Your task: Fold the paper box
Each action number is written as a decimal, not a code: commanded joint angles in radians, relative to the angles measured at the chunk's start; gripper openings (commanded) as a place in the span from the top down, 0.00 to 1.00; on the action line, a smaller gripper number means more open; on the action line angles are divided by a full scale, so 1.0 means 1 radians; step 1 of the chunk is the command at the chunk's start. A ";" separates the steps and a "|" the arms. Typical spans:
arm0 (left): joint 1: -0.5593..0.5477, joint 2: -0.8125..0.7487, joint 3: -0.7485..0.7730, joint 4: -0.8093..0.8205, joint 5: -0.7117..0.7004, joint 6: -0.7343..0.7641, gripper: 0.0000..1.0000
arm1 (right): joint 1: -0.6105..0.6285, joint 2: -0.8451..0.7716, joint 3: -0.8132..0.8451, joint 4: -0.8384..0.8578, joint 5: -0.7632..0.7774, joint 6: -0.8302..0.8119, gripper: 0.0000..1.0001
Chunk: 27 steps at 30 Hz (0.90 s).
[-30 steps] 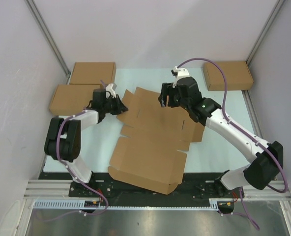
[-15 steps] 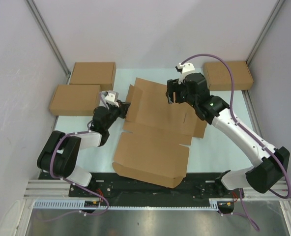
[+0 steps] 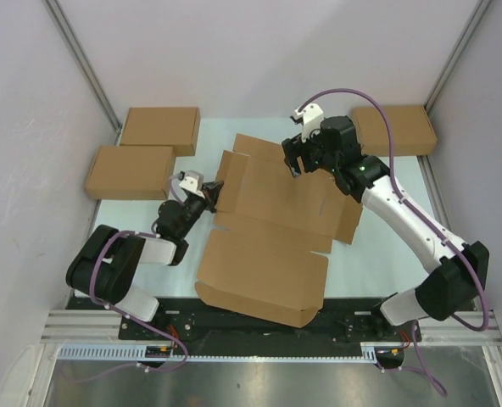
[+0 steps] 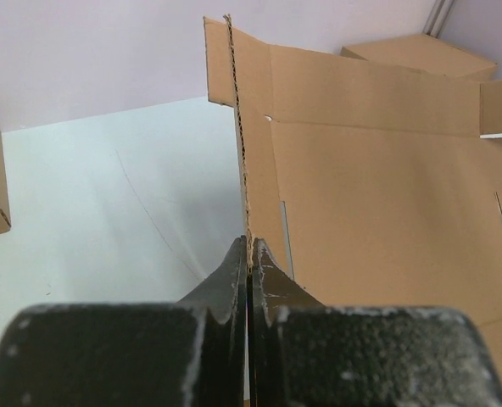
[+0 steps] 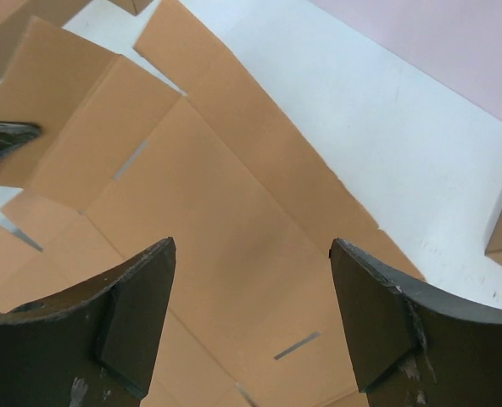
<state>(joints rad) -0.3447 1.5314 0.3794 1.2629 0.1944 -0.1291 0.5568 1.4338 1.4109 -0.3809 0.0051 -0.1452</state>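
Note:
The paper box (image 3: 272,229) lies opened out as a flat brown cardboard sheet with flaps and slots in the middle of the table. My left gripper (image 3: 207,197) is shut on the edge of its left side flap (image 4: 241,161), which stands up edge-on between the fingers (image 4: 249,250). The main panel (image 4: 378,186) spreads to the right of that flap. My right gripper (image 3: 295,161) hangs open above the far part of the sheet. In the right wrist view its fingers (image 5: 251,246) stand wide apart over the bare cardboard (image 5: 209,229), touching nothing.
Two closed brown boxes (image 3: 159,125) (image 3: 130,171) sit at the far left and one (image 3: 393,129) at the far right. White walls close in the table on three sides. The sheet's near edge (image 3: 259,309) reaches the arm bases.
The left arm has risen, and its gripper has stayed closed on the flap edge. The right gripper has moved toward the far edge and opened wider. The sheet has turned slightly.

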 commanded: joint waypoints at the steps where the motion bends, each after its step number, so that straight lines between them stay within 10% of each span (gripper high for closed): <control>1: -0.010 -0.010 -0.019 0.372 0.034 0.037 1.00 | -0.070 0.037 0.040 0.063 -0.134 -0.083 0.20; 27: -0.168 -0.200 -0.065 0.207 -0.124 0.332 1.00 | -0.230 0.198 0.085 0.097 -0.505 -0.177 0.25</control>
<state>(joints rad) -0.5087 1.3403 0.3103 1.2915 0.0986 0.1596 0.3275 1.6348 1.4666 -0.2802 -0.4366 -0.3157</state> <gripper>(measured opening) 0.014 0.764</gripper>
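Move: For the right hand, the far flap's middle is about 6 cm ahead, in line sideways and some 7 cm below. The bottom panel's middle is 3 cm back, 2 cm left and about 16 below; the right flap lies some 5 back, 14 right. The left hand already pinches the upright left flap, whose middle is 1 cm ahead and 2 right; for it the far flap's middle lies about 6 cm ahead, 16 right. Forward, then down at the end, the right hand travels some 6 cm out to the far flap's rim and sinks about 4, turning a little counter-clockwise, its fingers staying wide open to straddle the rim. The left hand keeps its pinch on the left flap and draws it back and slightly right while lifting it about 5 cm, fingertips tipping up some 15 degrees. ##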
